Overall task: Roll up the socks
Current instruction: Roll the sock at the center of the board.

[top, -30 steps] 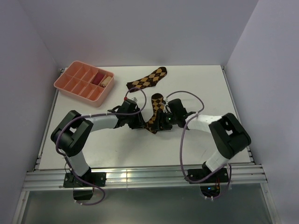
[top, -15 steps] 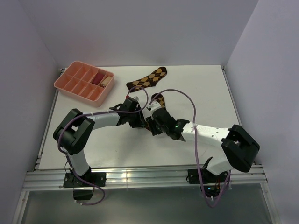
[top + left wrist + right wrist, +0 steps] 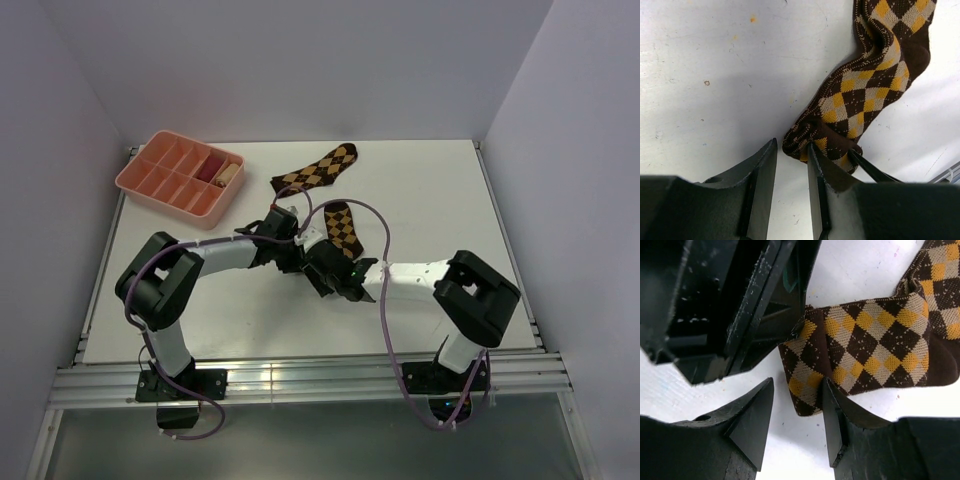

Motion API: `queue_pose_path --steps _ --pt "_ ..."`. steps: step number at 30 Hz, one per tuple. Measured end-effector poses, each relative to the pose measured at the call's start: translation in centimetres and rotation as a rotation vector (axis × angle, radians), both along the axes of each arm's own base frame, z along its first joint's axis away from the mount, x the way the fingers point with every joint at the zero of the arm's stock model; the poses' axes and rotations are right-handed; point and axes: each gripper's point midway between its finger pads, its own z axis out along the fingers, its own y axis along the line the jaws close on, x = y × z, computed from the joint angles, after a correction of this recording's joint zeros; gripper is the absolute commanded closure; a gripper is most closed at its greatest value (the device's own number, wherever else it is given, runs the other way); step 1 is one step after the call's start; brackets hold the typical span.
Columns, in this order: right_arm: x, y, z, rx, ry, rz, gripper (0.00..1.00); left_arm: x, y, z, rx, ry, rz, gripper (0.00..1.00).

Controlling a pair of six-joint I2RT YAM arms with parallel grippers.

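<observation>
Two dark brown socks with tan-orange diamonds lie on the white table. One sock (image 3: 318, 170) lies flat at the back. The nearer sock (image 3: 341, 226) has its near end bunched into a small fold (image 3: 812, 142). My left gripper (image 3: 791, 146) is open just short of that fold, and its right finger (image 3: 816, 162) touches the fabric. From the other side, my right gripper (image 3: 796, 387) is open with the sock's corner (image 3: 802, 390) lying between its fingertips. In the top view the left gripper (image 3: 297, 258) and right gripper (image 3: 322, 268) almost meet.
A pink divided tray (image 3: 150, 185) stands at the back left, holding a reddish roll (image 3: 213, 165) and a beige roll (image 3: 230, 172). In the right wrist view the left gripper's black body (image 3: 730, 305) fills the upper left, close to my right fingers. Grey walls stand on three sides.
The right gripper has turned but stayed at the sock's near end. That end now sits bunched up closer to the sock's middle. The left arm has barely moved.
</observation>
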Motion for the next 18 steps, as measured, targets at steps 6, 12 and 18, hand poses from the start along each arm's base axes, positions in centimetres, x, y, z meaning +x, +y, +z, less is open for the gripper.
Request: queue_pose_path --steps 6,12,18 --pt "0.5 0.3 -0.7 -0.035 -0.01 -0.005 0.55 0.3 0.2 0.0 0.008 0.005 0.006 0.66" --pt "1.1 0.9 -0.9 -0.046 -0.024 -0.025 0.8 1.0 1.4 -0.1 0.014 0.015 0.034 0.66" --pt "0.7 3.3 -0.8 0.042 0.03 0.008 0.99 1.7 3.9 0.2 0.029 0.017 0.066 0.63"
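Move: The sock's rolled end lies between the two grippers: its middle is about 2 cm ahead, 2 cm left and 2 cm below the right hand, and about 1 cm back, 2 cm right and 1 cm below the left. From the right hand, the sock's toe lies some 18 cm ahead and 5 cm right. The second sock lies about 29 cm ahead of the right hand and 1 cm left, both some 3 cm down. The right hand eases about 1 cm down and 1 cm forward with its fingers astride the near end of the roll, closes them from about half open to pinch that end, and then draws it left, some 3 cm in all. The left hand keeps its part-open fingers at the roll's far end and shifts with it, about 4 cm left and 1.5 cm forward close over the table, both hands speeding up towards the finish with hardly any wrist turn. ##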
